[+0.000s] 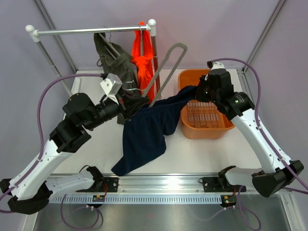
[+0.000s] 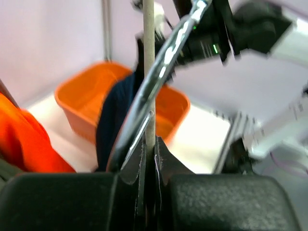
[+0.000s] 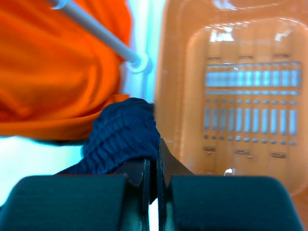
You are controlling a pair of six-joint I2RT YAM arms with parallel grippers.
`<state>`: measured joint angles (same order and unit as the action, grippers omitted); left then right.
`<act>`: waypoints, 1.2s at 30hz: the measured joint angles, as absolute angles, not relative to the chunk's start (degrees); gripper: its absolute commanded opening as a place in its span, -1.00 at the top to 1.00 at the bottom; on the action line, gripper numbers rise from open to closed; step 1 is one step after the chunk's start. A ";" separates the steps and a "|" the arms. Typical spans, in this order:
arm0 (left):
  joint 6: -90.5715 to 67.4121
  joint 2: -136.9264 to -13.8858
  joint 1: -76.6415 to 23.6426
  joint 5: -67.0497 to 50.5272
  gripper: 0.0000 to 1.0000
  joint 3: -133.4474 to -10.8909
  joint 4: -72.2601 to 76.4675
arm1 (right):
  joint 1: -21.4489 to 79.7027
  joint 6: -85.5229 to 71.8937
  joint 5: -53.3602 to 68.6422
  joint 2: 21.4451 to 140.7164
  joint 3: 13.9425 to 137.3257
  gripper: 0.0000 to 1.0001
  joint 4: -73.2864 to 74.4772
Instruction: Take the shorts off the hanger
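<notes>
My left gripper (image 1: 138,102) (image 2: 150,144) is shut on the lower end of a long metal hanger (image 1: 169,65) (image 2: 161,67), which slants up toward the back. The navy shorts (image 1: 147,132) (image 2: 113,120) stretch from that end of the hanger across to my right gripper (image 1: 199,91) (image 3: 155,155). It is shut on their ribbed waistband (image 3: 122,134) beside the basket. The rest of the navy cloth droops onto the table. Olive-grey shorts (image 1: 118,62) and orange shorts (image 1: 143,60) (image 3: 57,72) (image 2: 24,139) hang from the rail (image 1: 91,32).
An orange slotted basket (image 1: 207,129) (image 3: 240,96) (image 2: 82,101) stands at the right of the table, right by my right gripper. The rail's white posts (image 1: 153,45) rise at the back. A slotted metal strip (image 1: 159,185) runs along the table's near edge.
</notes>
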<state>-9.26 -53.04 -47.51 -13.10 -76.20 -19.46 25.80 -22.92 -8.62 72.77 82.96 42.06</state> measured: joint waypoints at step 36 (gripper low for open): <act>-1.87 -57.95 -46.37 13.32 1.00 -83.55 19.81 | 39.46 17.58 -46.00 78.28 129.14 1.00 6.59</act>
<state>-1.87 -57.95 -46.37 13.32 -83.55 19.81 39.46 17.58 -46.00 78.28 129.14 6.59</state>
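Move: The navy shorts being stripped hang with their middle about 16 cm below the left gripper, which holds the hanger, some 6 cm back and 3 cm to its right. From the left gripper the orange shorts hang about 17 cm ahead, 1 cm left and 8 cm lower; the green shorts are 16 cm ahead, 13 cm left. From the right gripper, already holding the navy waistband, the orange basket's middle lies about 10 cm ahead, 6 cm right and 24 cm below. Raise the left gripper about 20 cm with the hanger still pinched, reaching forward as it climbs, then easing back and left, its fingers swinging to point up and forward. Keep the right grip on the navy waistband: draw back and left while rising, then sweep high up and right, about 40 cm up in all, tipping the fingers up some 60 degrees. ##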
